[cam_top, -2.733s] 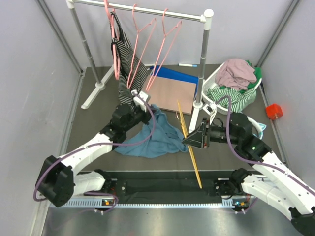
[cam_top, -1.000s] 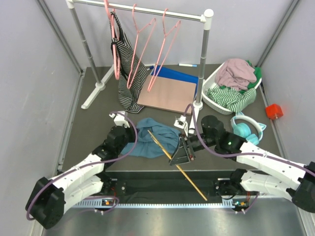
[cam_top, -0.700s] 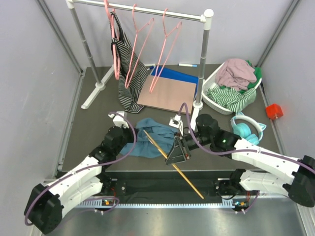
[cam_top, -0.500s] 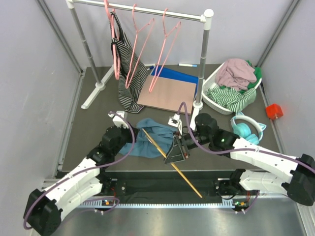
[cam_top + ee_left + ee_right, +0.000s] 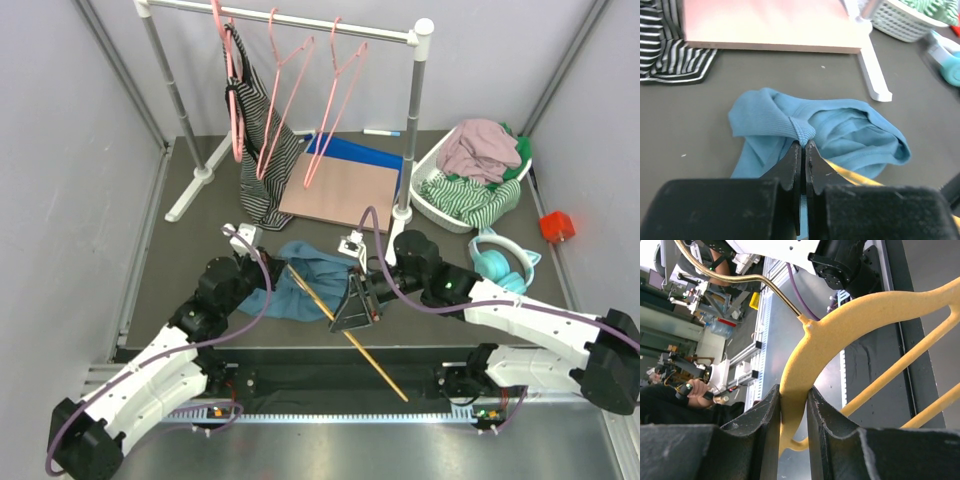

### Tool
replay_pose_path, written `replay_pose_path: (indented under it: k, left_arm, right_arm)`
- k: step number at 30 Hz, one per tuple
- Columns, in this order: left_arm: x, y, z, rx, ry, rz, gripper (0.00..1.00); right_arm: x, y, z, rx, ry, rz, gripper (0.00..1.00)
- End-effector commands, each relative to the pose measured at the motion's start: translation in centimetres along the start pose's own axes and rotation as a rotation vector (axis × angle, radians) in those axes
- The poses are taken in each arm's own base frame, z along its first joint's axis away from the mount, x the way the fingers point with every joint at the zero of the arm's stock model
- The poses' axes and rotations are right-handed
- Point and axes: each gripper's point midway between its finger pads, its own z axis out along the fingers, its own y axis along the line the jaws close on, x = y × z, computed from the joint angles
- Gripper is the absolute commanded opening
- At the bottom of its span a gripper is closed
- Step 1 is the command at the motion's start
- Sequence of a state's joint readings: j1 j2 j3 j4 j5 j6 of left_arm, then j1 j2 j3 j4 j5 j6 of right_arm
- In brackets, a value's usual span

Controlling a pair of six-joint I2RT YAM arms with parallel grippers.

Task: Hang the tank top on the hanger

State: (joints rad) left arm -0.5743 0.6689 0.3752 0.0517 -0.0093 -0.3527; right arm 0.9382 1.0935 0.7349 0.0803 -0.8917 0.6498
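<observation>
The teal-blue tank top [image 5: 312,282] lies bunched on the dark table mat. My left gripper [image 5: 266,276] is at its left side. In the left wrist view this gripper [image 5: 803,145] is shut on a ribbed edge of the tank top [image 5: 850,131], pinching up a small fold. My right gripper [image 5: 360,302] is shut on the yellow-orange hanger [image 5: 385,354], which slants across the tank top's near right part. In the right wrist view the jaws [image 5: 793,390] clamp the hanger's thick arm [image 5: 855,312] below the metal hook [image 5: 740,277].
A white clothes rack [image 5: 415,130] with pink hangers [image 5: 290,90] and a striped garment [image 5: 262,150] stands at the back. A pink board [image 5: 340,190] lies under it. A white basket [image 5: 424,190] of clothes, teal headphones [image 5: 500,262] and a red object [image 5: 556,226] sit at right.
Both grippers have come down from higher up. In the last second the right gripper carried the hanger a little left over the tank top, and the left arm drew back slightly, still gripping the fabric.
</observation>
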Motion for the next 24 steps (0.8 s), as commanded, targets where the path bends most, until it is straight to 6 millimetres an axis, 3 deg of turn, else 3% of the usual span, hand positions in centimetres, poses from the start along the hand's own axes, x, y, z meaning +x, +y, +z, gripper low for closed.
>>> replay_pose_path:
  k: [1, 18, 24]
  left_arm:
    - [-3.3, -3.5, -0.8, 0.175, -0.084, 0.06, 0.0]
    - [-6.7, -9.2, -4.3, 0.455, -0.151, 0.081, 0.0]
    - [-7.3, -9.6, -5.1, 0.48, -0.184, 0.08, 0.0]
  right_arm:
    - [-1.5, 1.9, 0.5, -0.077, -0.031, -0.095, 0.0]
    - [-1.5, 1.4, 0.9, -0.086, -0.034, -0.134, 0.0]
    - [-1.8, 1.6, 0.7, -0.089, -0.046, -0.15, 0.0]
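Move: The left hand's closed fingers already hold the tank top's ribbed edge. The near-left end of the yellow hanger is just about 2 cm back and 2 cm right of them, roughly level. The cloth's body lies some 13 cm lower, 8 cm right and level fore-and-aft; the beige board is about 24 cm ahead, 15 cm right and 15 cm below. From the right hand, which holds the hanger near its neck, the pinched edge is some 12 cm ahead, 12 cm left and 5 cm lower. Keeping its pinch on the tank top's edge, the left hand rises about 7 cm while drawing back 5 cm and right 4 cm, past the hanger's near-left end and in along its arm towards the right gripper, with the rise coming mostly in the second half. Its wrist swings some 20 degrees clockwise and the fingers tip up slightly, as the right hand keeps its grip by the neck and holds the hanger nearly still as something to pull the cloth over. ##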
